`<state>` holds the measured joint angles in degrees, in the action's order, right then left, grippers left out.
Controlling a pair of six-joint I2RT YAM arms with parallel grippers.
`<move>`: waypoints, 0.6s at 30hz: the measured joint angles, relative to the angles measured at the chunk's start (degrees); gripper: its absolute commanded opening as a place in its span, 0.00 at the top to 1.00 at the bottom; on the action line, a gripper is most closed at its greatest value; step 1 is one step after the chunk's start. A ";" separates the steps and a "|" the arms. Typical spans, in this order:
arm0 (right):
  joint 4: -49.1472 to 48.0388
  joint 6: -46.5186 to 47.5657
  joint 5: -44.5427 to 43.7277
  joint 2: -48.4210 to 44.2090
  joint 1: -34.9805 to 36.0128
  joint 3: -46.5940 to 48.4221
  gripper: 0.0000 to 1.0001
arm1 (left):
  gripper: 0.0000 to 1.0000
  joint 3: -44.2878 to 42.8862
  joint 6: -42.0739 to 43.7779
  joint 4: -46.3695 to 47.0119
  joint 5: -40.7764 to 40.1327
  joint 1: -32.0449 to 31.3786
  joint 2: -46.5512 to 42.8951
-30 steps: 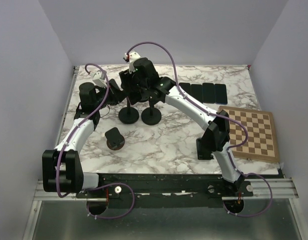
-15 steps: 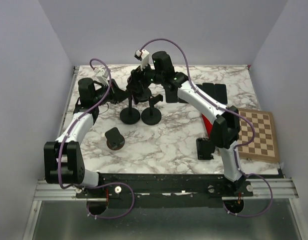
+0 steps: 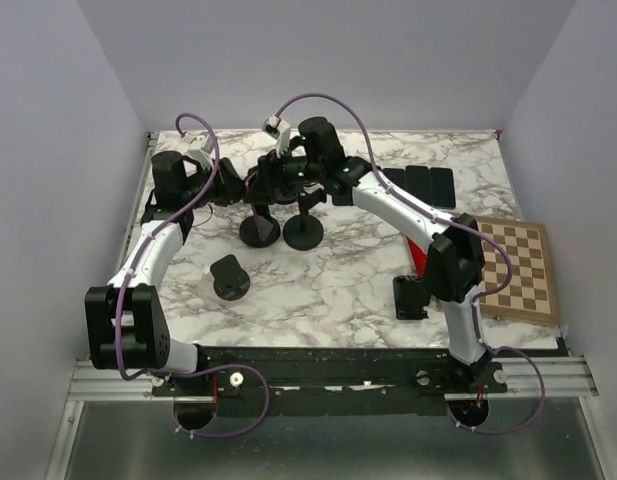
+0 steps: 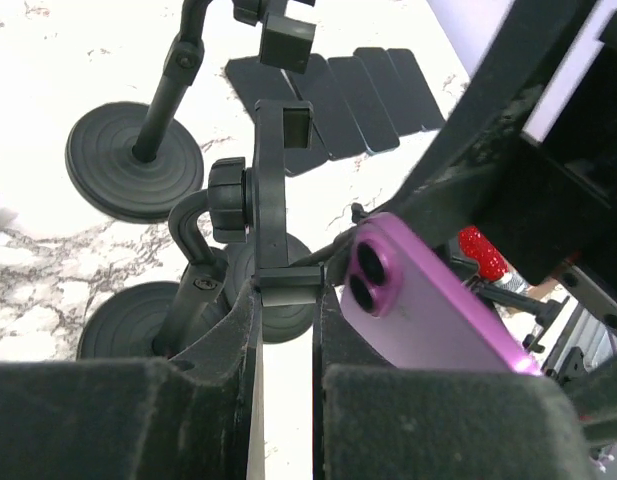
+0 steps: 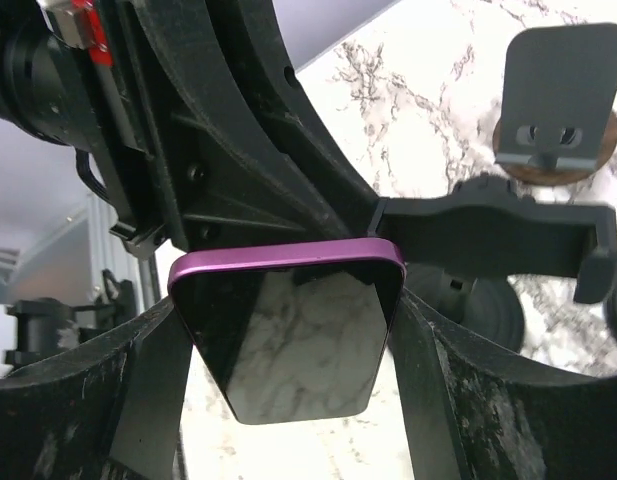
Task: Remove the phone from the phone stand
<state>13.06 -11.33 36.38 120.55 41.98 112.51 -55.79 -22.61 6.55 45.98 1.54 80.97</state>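
A purple phone [image 5: 288,340] with a dark glossy screen hangs between the fingers of my right gripper [image 5: 288,352], which is shut on its two long edges. In the left wrist view the phone [image 4: 438,310] shows its back and twin lenses, just right of the black phone stand's clamp [image 4: 273,190] and apart from its face. My left gripper [image 4: 286,300] is shut on the lower foot of that clamp. From above, both grippers meet over the stand [image 3: 260,231] at the back left; the phone's purple edge shows there.
A second black stand [image 3: 304,232] rises right beside the first. A small stand on a round wooden base [image 3: 229,277] sits nearer the front. Several dark phones [image 3: 418,185] lie in a row at the back right, with a chessboard [image 3: 508,265] at the right edge.
My right wrist has turned above the stands with the phone in it, and now points left. My left arm has barely moved and is gripping the clamp.
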 measured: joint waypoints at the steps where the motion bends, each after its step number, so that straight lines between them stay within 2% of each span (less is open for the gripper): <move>1: -0.07 -1.64 -0.66 -0.79 0.13 -0.87 0.99 | 1.00 -0.28 0.28 -1.07 -0.61 0.00 -0.22; 7: 3.65 -7.85 -10.27 -9.53 0.46 -1.95 0.99 | 1.00 -1.31 2.69 -7.96 -3.98 -0.04 -2.47; 8: 5.73 -8.02 -13.31 -11.63 0.39 -0.79 1.00 | 0.97 -1.31 2.99 -8.92 -4.57 -0.04 -2.93; 12: 10.05 -6.99 -25.99 -18.05 -0.63 3.39 0.99 | 0.69 -1.31 3.08 -12.17 -7.96 -0.04 -4.90; 16: 13.31 -4.37 -36.37 -22.43 -5.44 5.42 0.99 | 0.49 -0.50 1.97 -13.55 -10.88 -0.02 -6.78; 17: 14.10 -3.56 -38.75 -22.58 -7.37 6.08 0.99 | 0.40 0.13 1.64 -13.66 -11.67 0.02 -7.48; 18: 14.73 -2.91 -41.07 -22.53 -9.57 6.49 0.99 | 0.27 0.66 1.22 -13.94 -12.24 0.02 -8.09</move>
<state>27.79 -14.24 -4.69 98.02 32.40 119.00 -55.13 -21.39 -7.40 33.74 1.56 72.88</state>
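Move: The right gripper already has the purple phone off the stand's holder, which lies about 5 cm to its left and 3 cm ahead. The nearest phone of the laid-out row is some 18 cm ahead, 20 cm right and 24 cm below. The empty middle stand is about 8 cm right and 3 cm ahead, the far stand 18 cm ahead and 2 cm right, their middles 15 cm lower. The left fingers still pinch the holder, about 1 cm ahead and 1 cm right, level with them. Keep the right grip on the phone and lift it steeply clear of the stand, then sweep right at growing speed, easing forward, about 20 cm up and 20 cm right in all, swinging the wrist some 50 degrees clockwise. Draw the left gripper gently left and a little back, turning slightly counter-clockwise, and open its fingers late to let go of the holder. ##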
